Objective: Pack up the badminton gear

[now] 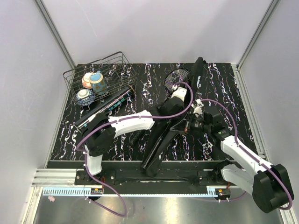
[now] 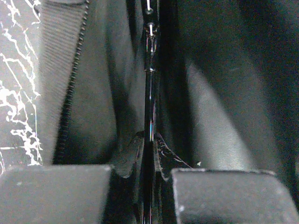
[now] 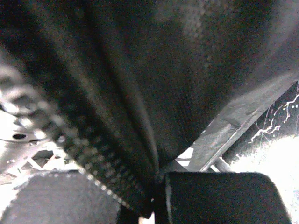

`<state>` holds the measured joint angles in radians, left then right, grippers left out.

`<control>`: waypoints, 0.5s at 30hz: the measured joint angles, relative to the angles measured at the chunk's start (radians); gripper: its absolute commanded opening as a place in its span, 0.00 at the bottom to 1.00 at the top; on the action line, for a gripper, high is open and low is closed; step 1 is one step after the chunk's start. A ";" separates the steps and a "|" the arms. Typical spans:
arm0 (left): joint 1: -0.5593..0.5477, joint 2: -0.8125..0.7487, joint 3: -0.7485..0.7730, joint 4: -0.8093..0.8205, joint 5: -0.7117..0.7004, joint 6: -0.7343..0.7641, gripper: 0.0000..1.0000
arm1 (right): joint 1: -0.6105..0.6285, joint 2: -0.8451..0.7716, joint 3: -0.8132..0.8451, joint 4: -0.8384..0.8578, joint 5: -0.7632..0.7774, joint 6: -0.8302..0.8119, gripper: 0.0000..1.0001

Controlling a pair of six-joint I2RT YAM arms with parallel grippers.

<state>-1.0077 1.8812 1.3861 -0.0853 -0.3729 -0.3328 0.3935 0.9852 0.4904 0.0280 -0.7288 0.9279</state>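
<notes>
The black racket bag (image 1: 159, 144) lies diagonally across the middle of the table with its top flap raised. A black racket with a strung head (image 1: 175, 77) lies beside the bag at the far end. My left gripper (image 1: 179, 92) is shut on a thin black shaft (image 2: 150, 93) inside the bag opening (image 2: 210, 107), beside the zipper (image 2: 70, 93); it also shows in the left wrist view (image 2: 149, 151). My right gripper (image 1: 189, 125) is shut on the bag's zippered edge (image 3: 93, 154); it also shows in the right wrist view (image 3: 156, 184). The long black tube (image 1: 105, 106) leans on the basket. No shuttlecocks or second racket show.
A black wire basket (image 1: 74, 74) stands at the back left with three patterned bowls (image 1: 97, 82) inside. The table's side rails run along the left and right. The marbled black tabletop (image 1: 224, 84) shows to the right of the bag.
</notes>
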 measured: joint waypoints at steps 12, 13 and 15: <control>0.012 0.079 0.129 -0.196 -0.096 -0.196 0.72 | -0.015 0.058 -0.054 0.118 -0.047 0.087 0.00; 0.022 0.067 0.124 -0.196 -0.072 -0.195 0.75 | -0.018 0.057 -0.059 0.118 -0.052 0.086 0.00; 0.042 0.023 0.098 -0.203 -0.008 -0.184 0.90 | -0.026 0.057 -0.068 0.118 -0.064 0.086 0.00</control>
<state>-0.9653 1.9038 1.4841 -0.2878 -0.3813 -0.5171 0.3679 1.0420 0.4225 0.1463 -0.7925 1.0138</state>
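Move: The left hand still pinches the racket's shaft over the open racket bag, whose middle is roughly 7 cm back, 5 cm left and 7 cm below. The head of the other racket lies on the table some 10 cm ahead, 5 cm left and 11 cm down. From the right hand, shut on the bag's zip edge, the bag's middle is about 5 cm ahead, 2 cm left and 8 cm below. Down into the open bag goes the left hand, about 2 cm with the racket's shaft pinched, swinging some 10 degrees counter-clockwise; then its fingers spread wide and let go of the shaft as the hand comes back up 1.5 cm and drifts 2 cm left. The right hand keeps its pinch on the zip edge, sagging about 1.5 cm. ##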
